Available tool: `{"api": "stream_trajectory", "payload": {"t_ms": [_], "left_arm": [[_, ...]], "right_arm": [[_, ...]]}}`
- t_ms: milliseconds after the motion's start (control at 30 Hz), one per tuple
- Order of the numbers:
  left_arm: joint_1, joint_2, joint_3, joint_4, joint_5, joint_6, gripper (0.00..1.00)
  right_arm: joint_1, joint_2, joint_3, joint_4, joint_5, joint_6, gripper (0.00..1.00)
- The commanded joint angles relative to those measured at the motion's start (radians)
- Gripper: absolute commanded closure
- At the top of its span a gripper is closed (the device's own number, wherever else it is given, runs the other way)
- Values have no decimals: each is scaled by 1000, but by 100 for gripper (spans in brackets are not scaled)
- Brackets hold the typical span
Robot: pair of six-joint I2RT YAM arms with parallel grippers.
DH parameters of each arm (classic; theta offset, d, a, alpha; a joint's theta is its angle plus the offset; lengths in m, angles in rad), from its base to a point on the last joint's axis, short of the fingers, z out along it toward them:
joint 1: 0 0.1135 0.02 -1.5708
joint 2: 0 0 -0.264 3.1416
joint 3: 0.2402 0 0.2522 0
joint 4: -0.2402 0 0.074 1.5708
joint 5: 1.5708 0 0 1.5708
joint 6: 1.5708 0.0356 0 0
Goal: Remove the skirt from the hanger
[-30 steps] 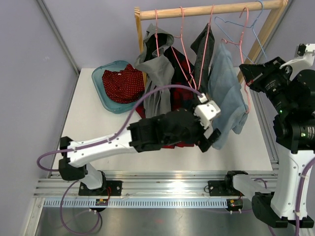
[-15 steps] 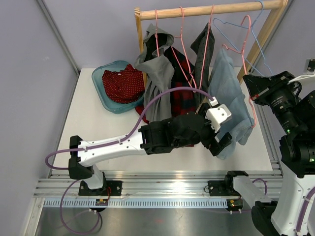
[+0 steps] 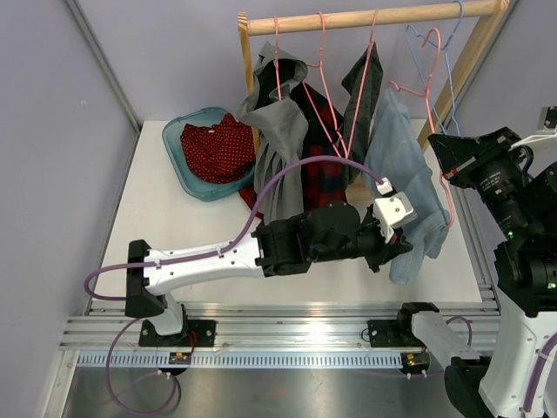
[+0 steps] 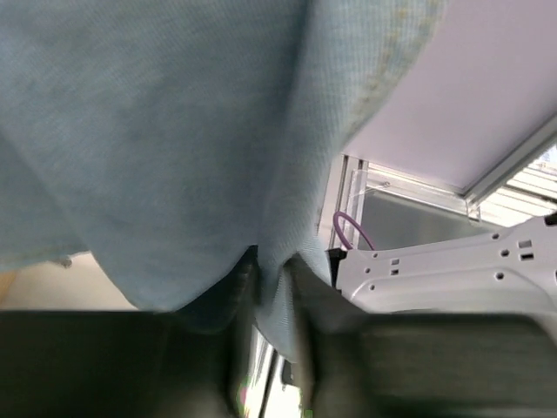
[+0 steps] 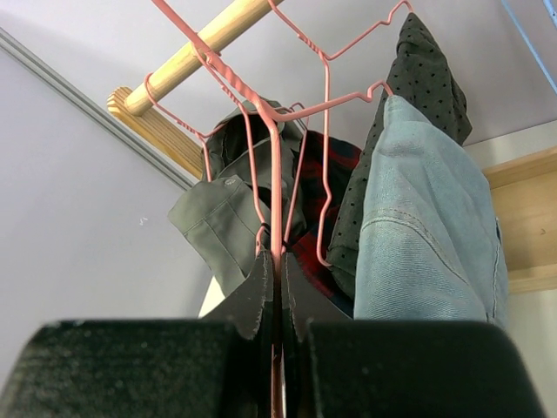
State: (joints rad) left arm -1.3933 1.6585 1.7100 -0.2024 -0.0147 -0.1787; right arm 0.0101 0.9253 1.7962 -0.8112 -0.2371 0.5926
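The red and dark tartan garment (image 3: 324, 170) hangs from the wooden rail between other clothes, and shows in the right wrist view (image 5: 344, 165). Neither gripper touches it. My left gripper (image 3: 393, 248) is shut on the lower part of the light blue denim skirt (image 3: 405, 165); a fold of that cloth (image 4: 174, 131) sits pinched between its jaws (image 4: 274, 287). That garment hangs on a pink wire hanger (image 3: 439, 131). My right gripper (image 5: 277, 279) is shut on the hanger's wire (image 5: 277, 174), at the garment's right (image 3: 446, 165).
The wooden rail (image 3: 374, 17) also carries a grey-green garment (image 3: 283, 131), a dark dotted garment (image 3: 361, 87) and a bare light blue hanger (image 3: 452, 61). A teal basin (image 3: 178, 152) holding a red dotted garment (image 3: 213, 148) stands at the back left.
My left arm has reached further right and its gripper has closed on the denim garment's lower part. The denim and its hanger swung slightly right; the right arm shifted early, then held.
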Motion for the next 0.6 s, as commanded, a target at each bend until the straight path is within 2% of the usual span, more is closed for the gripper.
{"api": "stream_trajectory", "payload": {"t_ms": [0,33,133,200,233,333,367,467,567], "left_arm": [[-1,12,20,86,70,-5,95],[-1,14,14,77,55,-8,100],[-6,-17,-97,90,42,-50,100],[-24,-69,-202,130,38,-76,100],[-35,-91,-324,147,32,-103,100],[-93,-161,-508,228,15,-180,100],[-110,-173,-605,241,-14,-201,100],[-191,-224,-761,268,-85,-278,100],[-272,-269,-840,252,-169,-338,100]], "right_arm": [[-1,-13,26,112,-36,18,100],[-1,-10,25,112,-34,18,100],[-1,-2,20,116,-22,6,100],[-2,12,29,127,-4,0,100],[-2,18,37,127,2,-8,100],[-2,55,81,141,24,-25,100],[-2,79,97,141,28,-31,100],[-2,124,170,138,67,-54,100],[-2,161,219,152,94,-62,100]]}}
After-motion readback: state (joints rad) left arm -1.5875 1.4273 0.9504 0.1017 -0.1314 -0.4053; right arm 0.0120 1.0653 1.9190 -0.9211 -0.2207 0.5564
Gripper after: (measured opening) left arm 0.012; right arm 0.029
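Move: The denim skirt hangs from the pink hanger in my right hand. Its lower part already lies between my left hand's half-shut fingers, and its middle is about 8 cm ahead of and 6 cm above that hand; from my right hand, it is roughly 4 cm back, 4 cm left and 10 cm below. From my left hand, the hanger is some 11 cm ahead, 5 cm right and 15 cm up, and the dark dotted garment about 22 cm ahead and 9 cm left. I finish closing my left fingers, pinching the denim skirt, then draw it mainly down about 18 cm, and back and left, away from the hanger, with the pull getting quicker. My right hand keeps its grip on the pink hanger, easing about 3 cm forward and slightly down while it tips a few degrees downward. ##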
